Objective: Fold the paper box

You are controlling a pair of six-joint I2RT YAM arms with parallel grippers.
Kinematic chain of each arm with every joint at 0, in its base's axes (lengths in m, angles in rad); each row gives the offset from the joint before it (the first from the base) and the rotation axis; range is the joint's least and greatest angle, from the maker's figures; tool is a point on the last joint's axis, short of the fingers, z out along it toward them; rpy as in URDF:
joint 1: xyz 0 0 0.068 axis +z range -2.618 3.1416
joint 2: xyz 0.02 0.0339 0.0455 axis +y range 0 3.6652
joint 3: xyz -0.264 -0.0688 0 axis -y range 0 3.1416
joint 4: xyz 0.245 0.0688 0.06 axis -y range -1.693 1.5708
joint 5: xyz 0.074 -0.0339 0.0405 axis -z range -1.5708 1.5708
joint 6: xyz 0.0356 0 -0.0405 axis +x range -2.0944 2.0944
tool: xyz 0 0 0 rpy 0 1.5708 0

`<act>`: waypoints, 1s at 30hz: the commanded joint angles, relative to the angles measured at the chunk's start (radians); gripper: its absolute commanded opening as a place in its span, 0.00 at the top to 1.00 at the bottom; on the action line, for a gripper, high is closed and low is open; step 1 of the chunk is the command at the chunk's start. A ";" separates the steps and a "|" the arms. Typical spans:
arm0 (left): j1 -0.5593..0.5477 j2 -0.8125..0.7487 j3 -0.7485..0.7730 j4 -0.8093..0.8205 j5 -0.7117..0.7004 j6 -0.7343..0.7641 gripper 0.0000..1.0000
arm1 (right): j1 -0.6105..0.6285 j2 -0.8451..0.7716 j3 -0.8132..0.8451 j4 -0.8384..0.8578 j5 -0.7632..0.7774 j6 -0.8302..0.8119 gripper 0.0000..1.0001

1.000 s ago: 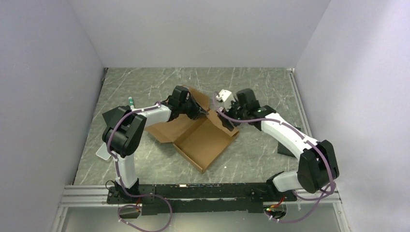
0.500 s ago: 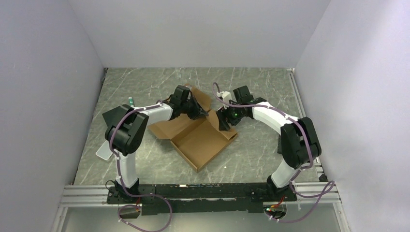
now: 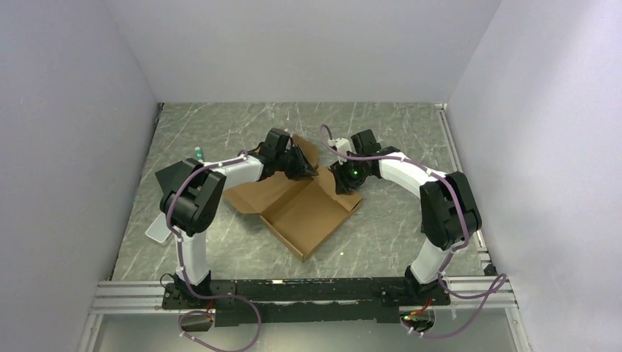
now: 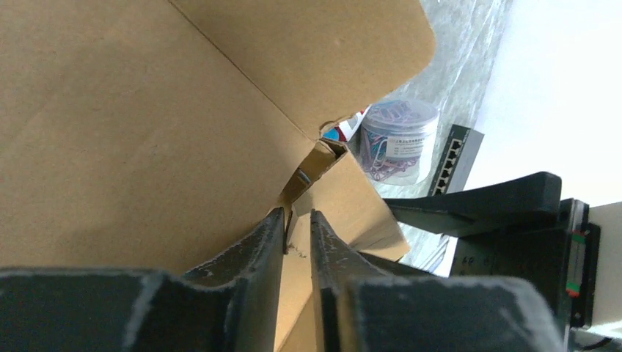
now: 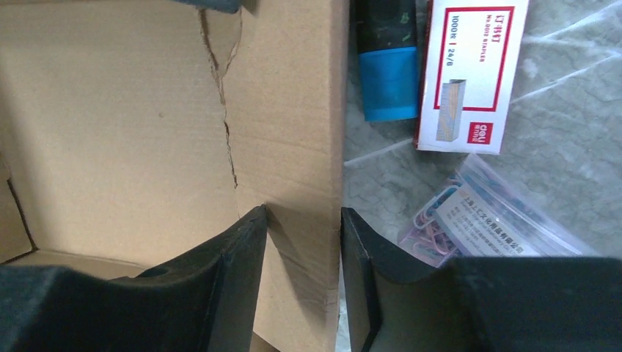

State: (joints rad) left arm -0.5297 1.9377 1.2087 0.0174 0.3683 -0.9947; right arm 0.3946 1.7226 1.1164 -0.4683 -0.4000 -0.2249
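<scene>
The paper box is a brown cardboard tray, partly folded, in the middle of the table with a flap spread to its left. My left gripper sits at its far corner. In the left wrist view the jaws stand slightly apart, and a thin cardboard edge rests against the left finger only. My right gripper is at the box's far right wall. Seen from the right wrist, this gripper is open, with a strip of the torn cardboard wall filling the gap between its fingers.
Beyond the box's far edge lie a tub of paper clips, a white and red staples box, a blue marker and a bag of paper clips. A black network switch is near the tub. White walls close in three sides.
The right gripper has come left and down onto the box's far right wall and its jaws have narrowed. The left jaws, shut before, have parted a little at the far flap.
</scene>
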 commanded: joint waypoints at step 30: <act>0.067 -1.292 -0.770 -0.377 -0.394 -0.065 0.01 | 0.039 -0.056 -0.102 0.186 0.223 0.006 1.00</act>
State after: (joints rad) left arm -0.5041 0.7082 0.5022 -0.3183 0.0544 -0.9276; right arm 0.4366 1.6825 1.0328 -0.3256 -0.1944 -0.2161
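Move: The tray's right side wall, its top strip still bulging inward, already runs between the right hand's half-open fingers; its middle is about 2 cm ahead, 2 cm left and 2 cm below them. Just outside the wall, the clip jar stands some 6 cm ahead and 2 cm right, the staple box about 9 cm ahead and 3 cm left, both lower. From the left hand, at the wall's far end, that middle lies roughly 7 cm right, 3 cm back. The right side wall is pinched from both faces as the right fingers close almost fully on it, the hand easing about 2 cm forward and to its right and tilting some 10 degrees. The left hand, its fingers just parting around the wall's far corner, comes free and opens wide, rising about 11 cm, then swinging some 16 cm back and 16 cm left over the box, sinking a little at the end. ##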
